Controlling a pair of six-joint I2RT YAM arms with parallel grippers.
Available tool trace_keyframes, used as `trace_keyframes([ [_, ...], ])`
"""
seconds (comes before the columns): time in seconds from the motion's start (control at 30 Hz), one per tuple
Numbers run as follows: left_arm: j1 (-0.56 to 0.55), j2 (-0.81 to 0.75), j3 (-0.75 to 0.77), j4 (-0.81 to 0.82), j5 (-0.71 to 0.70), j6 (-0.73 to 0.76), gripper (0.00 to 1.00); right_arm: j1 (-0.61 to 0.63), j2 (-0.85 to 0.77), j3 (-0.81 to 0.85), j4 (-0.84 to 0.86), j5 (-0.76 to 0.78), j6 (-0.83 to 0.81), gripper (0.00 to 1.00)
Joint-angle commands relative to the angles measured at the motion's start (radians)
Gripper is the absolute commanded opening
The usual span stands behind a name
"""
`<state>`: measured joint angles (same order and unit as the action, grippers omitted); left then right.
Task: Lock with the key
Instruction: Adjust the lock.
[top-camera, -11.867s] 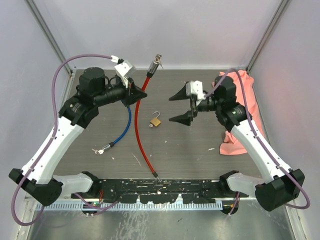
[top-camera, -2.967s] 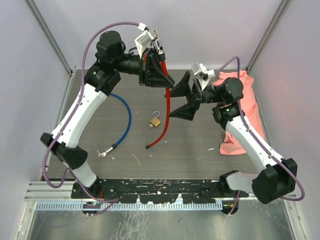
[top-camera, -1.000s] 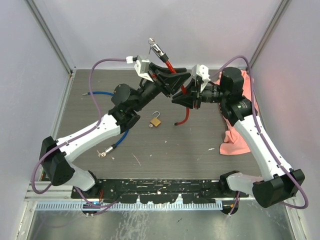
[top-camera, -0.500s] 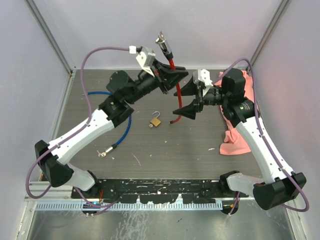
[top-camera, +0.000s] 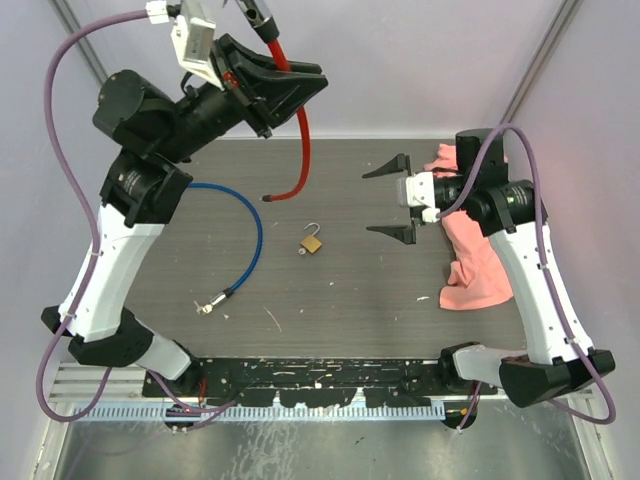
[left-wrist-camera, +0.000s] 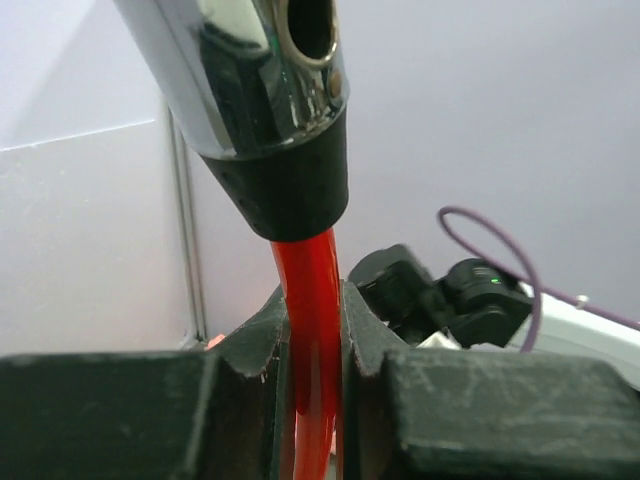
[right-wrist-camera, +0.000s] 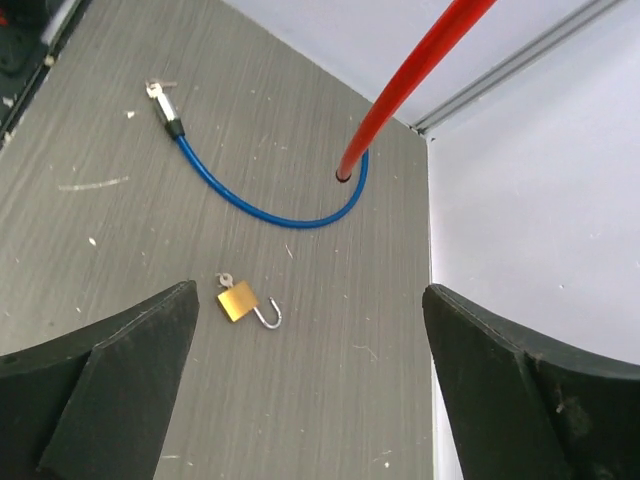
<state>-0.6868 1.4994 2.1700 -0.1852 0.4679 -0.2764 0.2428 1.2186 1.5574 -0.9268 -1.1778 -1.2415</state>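
A small brass padlock (top-camera: 312, 241) lies on the dark table with its shackle open and a silver key (top-camera: 301, 250) stuck in its base. In the right wrist view the padlock (right-wrist-camera: 238, 300) and key (right-wrist-camera: 226, 281) lie below the gripper, near the left finger. My right gripper (top-camera: 388, 200) hovers to the right of the padlock, wide open and empty (right-wrist-camera: 310, 300). My left gripper (top-camera: 290, 85) is raised high at the back left, shut on a red cable (top-camera: 303, 135). The red cable (left-wrist-camera: 312, 330) sits pinched between the fingers below its chrome end (left-wrist-camera: 260, 90). Its lower tip hangs well above the table.
A blue cable (top-camera: 256, 230) curves across the left of the table and ends in a metal tip (top-camera: 205, 303); the right wrist view shows the blue cable (right-wrist-camera: 270, 210) too. A pink cloth (top-camera: 478, 262) lies at the right edge, under the right arm. Walls enclose the table on three sides.
My right gripper has opened wide, let go of the red cable and drawn back to the right. My left arm has lifted the red cable up and to the left.
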Motion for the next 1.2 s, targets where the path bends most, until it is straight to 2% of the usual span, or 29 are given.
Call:
trace_keyframes([
  [0.0,0.012,0.037,0.069,-0.026,0.083,-0.057,0.0,0.01,0.029,0.036,-0.182,-0.004,-0.341,1.0],
  [0.13,0.019,0.067,0.099,0.057,0.132,-0.158,0.0,0.025,-0.004,-0.045,-0.168,0.086,-0.494,1.0],
  [0.27,0.019,0.105,0.122,0.155,0.179,-0.271,0.0,0.027,-0.003,-0.095,-0.16,0.055,-0.498,1.0],
  [0.33,0.02,0.124,0.125,0.201,0.199,-0.321,0.0,0.034,-0.006,-0.13,-0.111,-0.003,-0.407,1.0],
  [0.43,0.019,0.144,0.106,0.281,0.213,-0.379,0.0,0.052,-0.002,-0.204,0.025,-0.087,-0.173,1.0],
  [0.53,0.02,0.155,0.099,0.32,0.214,-0.391,0.0,0.077,0.02,-0.252,0.107,-0.123,-0.001,0.99],
  [0.6,0.019,0.158,0.099,0.34,0.214,-0.389,0.0,0.089,0.034,-0.27,0.126,-0.124,0.053,0.97],
  [0.7,0.019,0.164,0.11,0.356,0.212,-0.39,0.0,0.095,0.053,-0.287,0.221,-0.118,0.22,0.91],
  [1.0,0.019,0.189,0.169,0.36,0.19,-0.373,0.0,0.121,0.108,-0.354,0.621,-0.075,0.67,0.75],
  [1.17,0.019,0.158,0.123,0.342,0.134,-0.311,0.0,0.153,0.103,-0.431,0.808,-0.026,0.862,0.7],
])
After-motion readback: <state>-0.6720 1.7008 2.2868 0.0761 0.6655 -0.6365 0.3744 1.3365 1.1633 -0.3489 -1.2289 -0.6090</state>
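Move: From the right hand, the red cable's free end hangs about 21 cm to the left, 2 cm farther out and 3 cm lower. Beneath on the table lie the padlock, 12 cm left and 10 cm out, and the blue cable, 27 cm left and 13 cm out. For the left hand, the right gripper is some 15 cm right, straight level in reach, 26 cm below; that free end is 5 cm left, 2 cm out, 29 cm below. Sinking about 10 cm and then reaching left some 5 cm, the right hand goes to the red cable's dangling end, rolling its open fingers about 30 degrees and starting to narrow them late, still wide. The left hand keeps its pinch high on the cable and shifts it about 5 cm right towards the right gripper, dipping briefly and turning clockwise. ##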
